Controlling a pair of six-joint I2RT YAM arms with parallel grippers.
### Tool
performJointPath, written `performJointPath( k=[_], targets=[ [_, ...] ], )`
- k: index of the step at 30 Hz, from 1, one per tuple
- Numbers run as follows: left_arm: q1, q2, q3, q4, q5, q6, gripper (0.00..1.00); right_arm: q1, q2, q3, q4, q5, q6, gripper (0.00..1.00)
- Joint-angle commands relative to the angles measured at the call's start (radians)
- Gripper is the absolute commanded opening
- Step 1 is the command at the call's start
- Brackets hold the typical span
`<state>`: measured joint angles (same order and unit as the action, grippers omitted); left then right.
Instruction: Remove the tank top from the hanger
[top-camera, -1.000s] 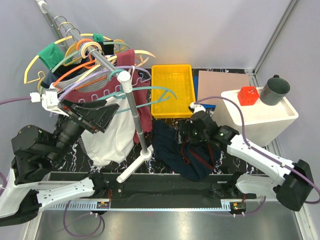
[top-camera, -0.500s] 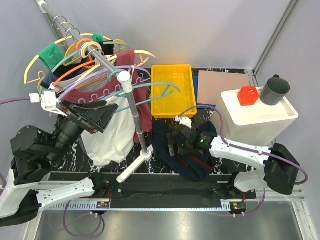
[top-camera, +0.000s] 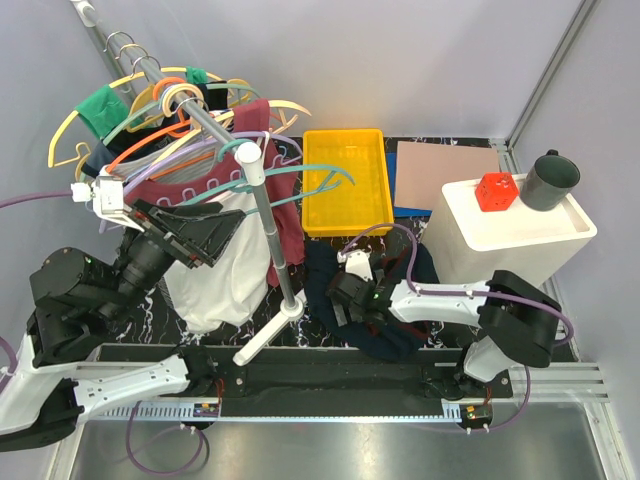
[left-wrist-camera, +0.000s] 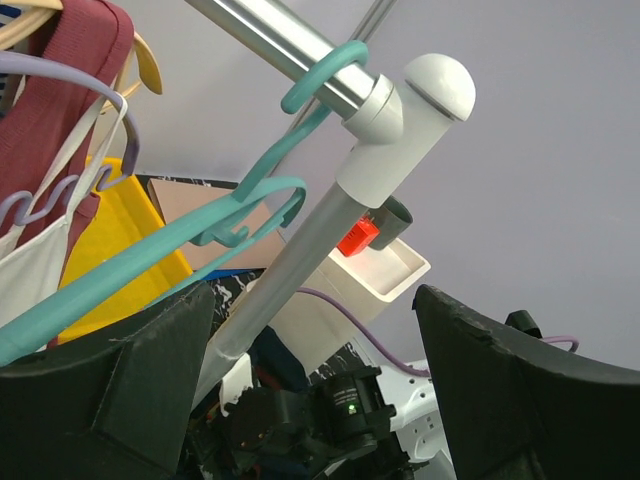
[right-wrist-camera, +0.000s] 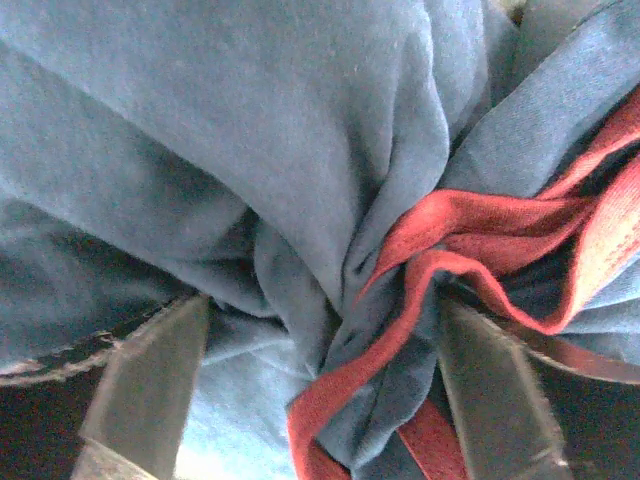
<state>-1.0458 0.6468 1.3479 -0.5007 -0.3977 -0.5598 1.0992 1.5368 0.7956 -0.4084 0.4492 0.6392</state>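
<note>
The navy tank top (top-camera: 385, 325) with maroon trim lies crumpled on the table, off the hanger. The teal hanger (top-camera: 300, 172) hangs bare by its hook from the rack's rail, its arm (left-wrist-camera: 150, 255) running across the left wrist view. My right gripper (top-camera: 345, 290) is pressed down into the tank top (right-wrist-camera: 300, 150); its jaws stand open, with bunched navy cloth and a red trim fold between the fingers (right-wrist-camera: 150, 370). My left gripper (top-camera: 215, 225) is raised beside the rack's pole, open and empty (left-wrist-camera: 315, 400).
The rack's white pole (top-camera: 270, 240) stands between the arms, with several hangers and a maroon-and-white shirt (top-camera: 215, 270) on its rail. A yellow tray (top-camera: 345, 200) sits behind the tank top. At the right stands a white box (top-camera: 520, 240) with a red cube (top-camera: 497, 190) and a dark cup (top-camera: 555, 180).
My right arm has swung left and nearer, bringing its gripper down onto the left part of the tank top. The left gripper has hardly moved.
</note>
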Motion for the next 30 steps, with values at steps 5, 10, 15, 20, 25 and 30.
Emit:
performJointPath(
  k=[5, 10, 15, 20, 25, 30],
  targets=[
    [-0.002, -0.018, -0.01, 0.028, 0.019, -0.025, 0.85, 0.018, 0.0, -0.021, 0.056, 0.103, 0.059, 0.41],
    [-0.002, -0.022, -0.009, 0.028, 0.013, -0.017, 0.85, 0.016, -0.05, -0.022, 0.056, 0.155, 0.007, 0.04],
    [-0.002, -0.018, -0.003, 0.027, 0.01, 0.001, 0.85, 0.018, -0.214, -0.019, 0.059, 0.216, -0.058, 0.0],
    [-0.003, -0.021, -0.004, 0.025, 0.002, 0.012, 0.85, -0.022, -0.377, 0.042, 0.079, 0.179, -0.148, 0.0],
    [-0.002, -0.019, 0.003, 0.027, 0.0, 0.021, 0.85, -0.183, -0.435, 0.143, 0.095, 0.056, -0.194, 0.0],
    [-0.003, -0.027, 0.002, 0.028, -0.001, 0.02, 0.85, -0.301, -0.389, 0.309, 0.169, -0.087, -0.309, 0.0]
  ],
)
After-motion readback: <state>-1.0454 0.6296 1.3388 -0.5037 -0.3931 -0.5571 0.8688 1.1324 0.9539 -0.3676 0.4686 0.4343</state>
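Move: The crumpled tank top lies right under the open right fingers, its middle about 3 cm to the right and 2 cm ahead, a centimetre lower. The rack foot stands about 10 cm to the left, level with the hand; the yellow tray is straight ahead, some 27 cm out. From the left hand the tank top lies some 16 cm to the right, 6 cm ahead and 45 cm below. The right fingers close on the tank top, then lift about 19 cm and forward 9 cm towards the yellow tray. ##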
